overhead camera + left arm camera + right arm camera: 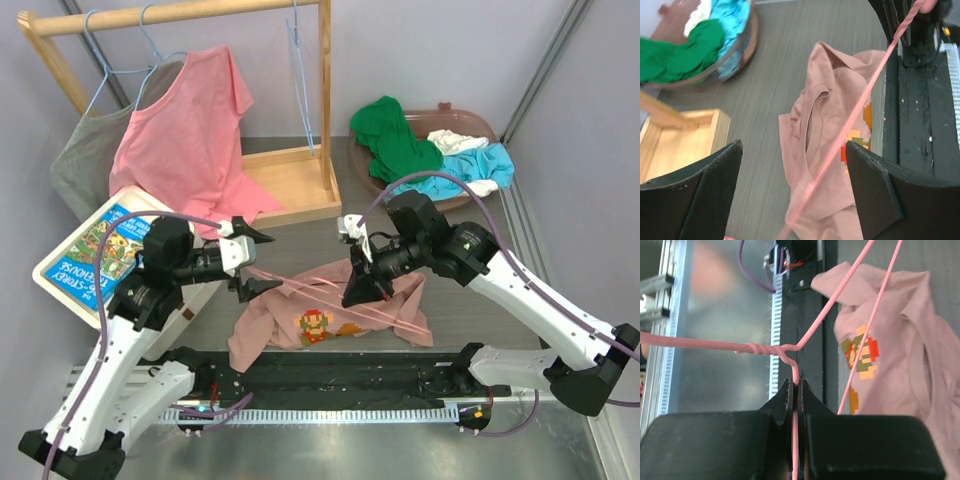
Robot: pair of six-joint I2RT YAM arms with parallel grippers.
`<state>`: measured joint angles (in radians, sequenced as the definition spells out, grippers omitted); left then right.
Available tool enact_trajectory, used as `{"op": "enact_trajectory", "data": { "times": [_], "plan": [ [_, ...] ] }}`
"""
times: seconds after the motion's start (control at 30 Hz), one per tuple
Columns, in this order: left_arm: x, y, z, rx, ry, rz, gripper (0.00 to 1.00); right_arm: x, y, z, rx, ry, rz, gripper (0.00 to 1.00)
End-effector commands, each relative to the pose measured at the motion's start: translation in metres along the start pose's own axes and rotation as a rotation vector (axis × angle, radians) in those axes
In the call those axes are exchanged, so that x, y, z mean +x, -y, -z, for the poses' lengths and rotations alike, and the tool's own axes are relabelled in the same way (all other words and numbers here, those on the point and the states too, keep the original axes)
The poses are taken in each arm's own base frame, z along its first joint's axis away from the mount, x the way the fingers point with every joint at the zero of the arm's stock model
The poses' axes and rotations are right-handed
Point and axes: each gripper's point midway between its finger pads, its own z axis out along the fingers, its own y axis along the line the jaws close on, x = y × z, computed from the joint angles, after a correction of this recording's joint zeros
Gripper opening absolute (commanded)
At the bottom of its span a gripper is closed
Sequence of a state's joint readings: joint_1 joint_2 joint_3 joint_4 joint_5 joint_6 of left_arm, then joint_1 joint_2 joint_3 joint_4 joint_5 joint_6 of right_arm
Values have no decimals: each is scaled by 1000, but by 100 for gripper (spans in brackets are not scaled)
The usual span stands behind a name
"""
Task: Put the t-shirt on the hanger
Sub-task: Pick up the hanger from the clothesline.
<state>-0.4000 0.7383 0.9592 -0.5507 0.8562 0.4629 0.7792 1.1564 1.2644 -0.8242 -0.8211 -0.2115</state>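
Note:
The mauve-pink t-shirt (pixel 330 318) lies crumpled on the table with its pixel figure facing up, and it also shows below both wrists (pixel 840 70) (pixel 900 340). The thin pink hanger (pixel 395 322) is held above it, tilted. My right gripper (pixel 356 288) is shut on the hanger's wire (pixel 825 315) just below the twisted neck, its jaws (pixel 795 385) pinching it. My left gripper (pixel 272 262) stands wide open at the hanger's left end. In the left wrist view the hanger wire (pixel 860 105) runs between the spread fingers (pixel 715 190) without touching them.
A wooden rack (pixel 300 180) at the back carries a coral-pink shirt (pixel 185 130), a grey shirt (pixel 85 165) and light blue hangers. A brown basket (pixel 470 122) of green, white and blue clothes sits back right. A picture book (pixel 95 250) lies left. A black rail (pixel 330 375) runs along the near edge.

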Motion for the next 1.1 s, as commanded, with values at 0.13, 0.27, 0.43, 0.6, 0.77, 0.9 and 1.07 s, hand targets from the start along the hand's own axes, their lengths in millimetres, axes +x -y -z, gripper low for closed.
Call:
{"op": "enact_trajectory", "data": {
  "times": [0.13, 0.27, 0.43, 0.6, 0.77, 0.9, 1.07],
  "plan": [
    [36, 65, -27, 322, -115, -198, 72, -5, -14, 6, -20, -44, 160, 1],
    [49, 77, -33, 359, -149, -198, 65, -5, -11, 5, -20, -69, 190, 1],
    [52, 75, -35, 339, -173, -132, 26, -2, -9, 5, -13, -93, 214, 1],
    [58, 69, -37, 240, -200, 16, 0, -11, 22, 7, 175, -67, 206, 37],
    [55, 66, -41, 153, -158, 146, 0, -34, 34, 7, 253, 31, 239, 64],
    [48, 65, -45, 141, -136, 223, 0, -38, 38, 1, 244, 43, 264, 66],
    [40, 68, -49, 153, -103, 307, 0, -34, 36, -3, 215, 41, 309, 70]
  ]
}}
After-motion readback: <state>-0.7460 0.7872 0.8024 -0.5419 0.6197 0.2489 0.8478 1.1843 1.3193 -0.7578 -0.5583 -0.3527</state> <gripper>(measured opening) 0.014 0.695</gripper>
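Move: The left hand, open and empty, has the near half of the pink hanger about 4 cm back, 4 cm to its right and 7 cm below. The right gripper, still pinching the hanger close to its twisted neck, is roughly 7 cm back, 15 cm right and 4 cm lower than the left hand. From the right hand that half lies about 3 cm ahead, 11 cm left and 3 cm down, with the t-shirt's middle some 4 cm ahead, 3 cm left and 21 cm below. The left hand sinks about 8 cm while drawing back some 5 cm and going a little right, swinging clockwise about 20 degrees and then mostly back, and pinches the wire of the hanger's near half, keeping that hold as it dips slightly and eases up again with the fingers tipping. The right hand, after a small draw back, holds the hanger nearly still until the left fingers are shut, then opens to about two thirds and goes forward some 5 cm, its hand tilting about 15 degrees, with the fingers staying open around the wire by the neck. ##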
